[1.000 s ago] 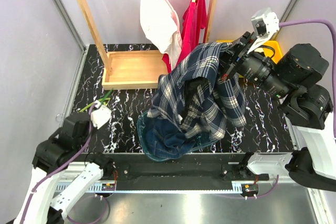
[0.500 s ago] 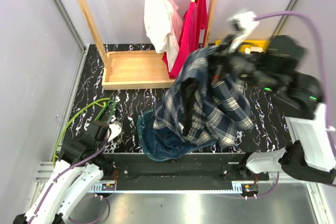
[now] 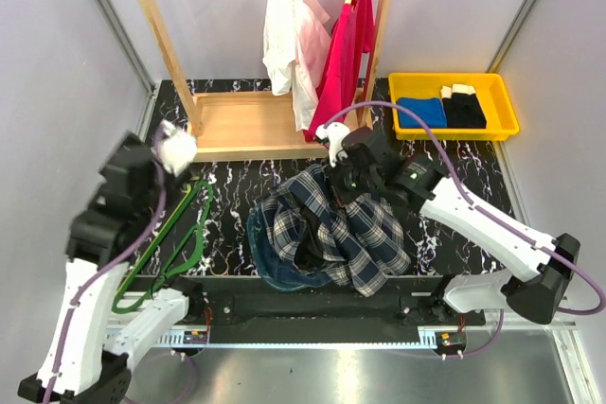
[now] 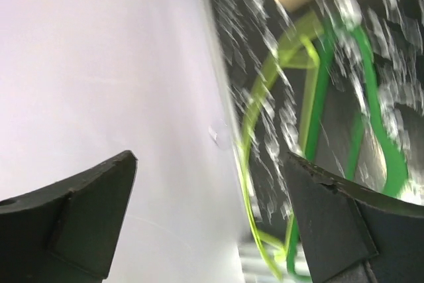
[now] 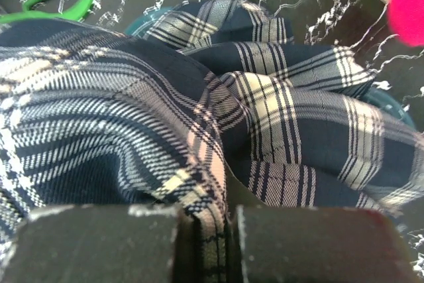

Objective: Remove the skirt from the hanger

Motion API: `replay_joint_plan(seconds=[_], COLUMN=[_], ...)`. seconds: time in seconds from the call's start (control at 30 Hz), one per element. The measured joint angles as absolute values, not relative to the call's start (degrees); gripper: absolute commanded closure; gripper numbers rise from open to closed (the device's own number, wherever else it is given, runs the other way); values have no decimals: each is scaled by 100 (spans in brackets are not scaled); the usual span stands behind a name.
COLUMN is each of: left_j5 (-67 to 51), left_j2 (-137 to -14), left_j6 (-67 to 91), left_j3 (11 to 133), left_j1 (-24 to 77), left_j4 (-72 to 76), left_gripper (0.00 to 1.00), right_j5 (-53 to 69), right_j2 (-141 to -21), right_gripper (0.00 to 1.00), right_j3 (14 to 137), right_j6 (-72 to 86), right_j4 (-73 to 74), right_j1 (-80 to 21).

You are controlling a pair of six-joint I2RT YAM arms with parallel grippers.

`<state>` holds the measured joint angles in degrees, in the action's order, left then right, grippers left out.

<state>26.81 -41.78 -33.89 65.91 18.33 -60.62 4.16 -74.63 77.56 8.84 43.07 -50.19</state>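
Observation:
The white, faintly pink garment [image 3: 287, 40] hangs from the wooden rail at the back, far from both grippers. The hanger is hidden inside its fabric. My right gripper [image 3: 343, 182] [image 5: 228, 243] is shut on a fold of the dark blue-white plaid garment [image 3: 331, 229] [image 5: 199, 97], which lies heaped in the middle of the table. At the left wall my left gripper [image 3: 142, 175] [image 4: 212, 183] is raised and open with nothing between its fingers. Below it lie the green plastic hangers [image 3: 175, 234] [image 4: 318, 111].
A red shirt [image 3: 341, 44] hangs next to the white garment on the wooden rack [image 3: 241, 125]. Blue denim [image 3: 260, 248] lies under the plaid garment. A yellow bin [image 3: 407, 92] with folded clothes stands at the back right. The grey wall [image 4: 99, 64] is close on the left.
The right arm has come down from high on the right, and the plaid garment now lies on the table. The left gripper opened, let go of the green hangers and rose.

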Motion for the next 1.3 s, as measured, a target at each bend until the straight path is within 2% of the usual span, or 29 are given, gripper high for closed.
replay_joint_plan(seconds=[0.17, 0.33, 0.37, 0.4, 0.43, 0.47, 0.5, 0.63, 0.83, 1.13, 1.23, 1.3], left_j5=[2346, 1957, 1887, 1813, 1758, 1706, 1664, 1516, 1400, 1059, 1009, 1007], left_j2=[-5162, -6132, -6322, -6477, -6606, -6713, -6790, -6923, -6947, -7113, -7172, -7183], left_j6=[-3249, -2897, -2827, -2770, -2720, -2683, -2652, -2565, -2512, -2283, -2263, -2263], left_j3=[8954, 11002, 11371, 11646, 11858, 12018, 12114, 12147, 12110, 12436, 12442, 12425], left_j1=[1400, 1343, 1341, 1341, 1339, 1339, 1339, 1339, 1339, 1339, 1339, 1339], left_j4=[-5817, -5929, -5972, -5992, -6036, -6080, -6108, -6252, -6368, -6342, -6340, -6331], left_gripper=[1, 1, 1, 1, 1, 1, 1, 1, 1, 1, 1, 1], right_j5=[644, 1166, 1337, 1474, 1619, 1737, 1831, 1981, 996, -749, -670, -119], right_j2=[-7638, -8479, -8809, -9054, -9330, -9566, -9721, -9467, -8698, -8145, -8093, -7979], right_gripper=[100, 100, 91, 71, 42, 6, 0, 0, 0, 0, 0, 0], right_j3=[6976, 6340, 6287, 6267, 6261, 6261, 6261, 6246, 6469, 8696, 8892, 8796], right_j6=[985, 1190, 1240, 1269, 1297, 1343, 1391, 1466, 1363, 1048, 1190, 1472], right_j4=[3710, 3199, 3096, 3033, 2943, 2860, 2779, 2705, 3411, 4497, 4676, 4587], right_j1=[-5019, -5015, -5011, -5009, -5004, -5000, -4991, -5048, -5072, -4941, -4910, -4899])
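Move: The right hand, holding the plaid garment, has the basket almost beneath it: its middle lies about 24 cm down, 4 cm back and 2 cm left. The red garment hangs some 25 cm ahead of that hand. For the empty left hand the white shirt hangs about 26 cm ahead, 25 cm right and roughly 3 cm higher; the rack's left post stands 24 cm ahead and 3 cm left, the green hanger 28 cm below, 6 cm back and 4 cm left. Down goes the right hand first, nearly 20 cm onto the basket, fingertips tipping lower by some 25 degrees; there its fingers spread wide and let go of the plaid garment, then it climbs clear with the tilt undone, swinging forward. Meanwhile the open left hand shoots up over 20 cm away from the hangers, easing forward and right towards the rack, fingertips lifting and left side rolling down, then hovers. ##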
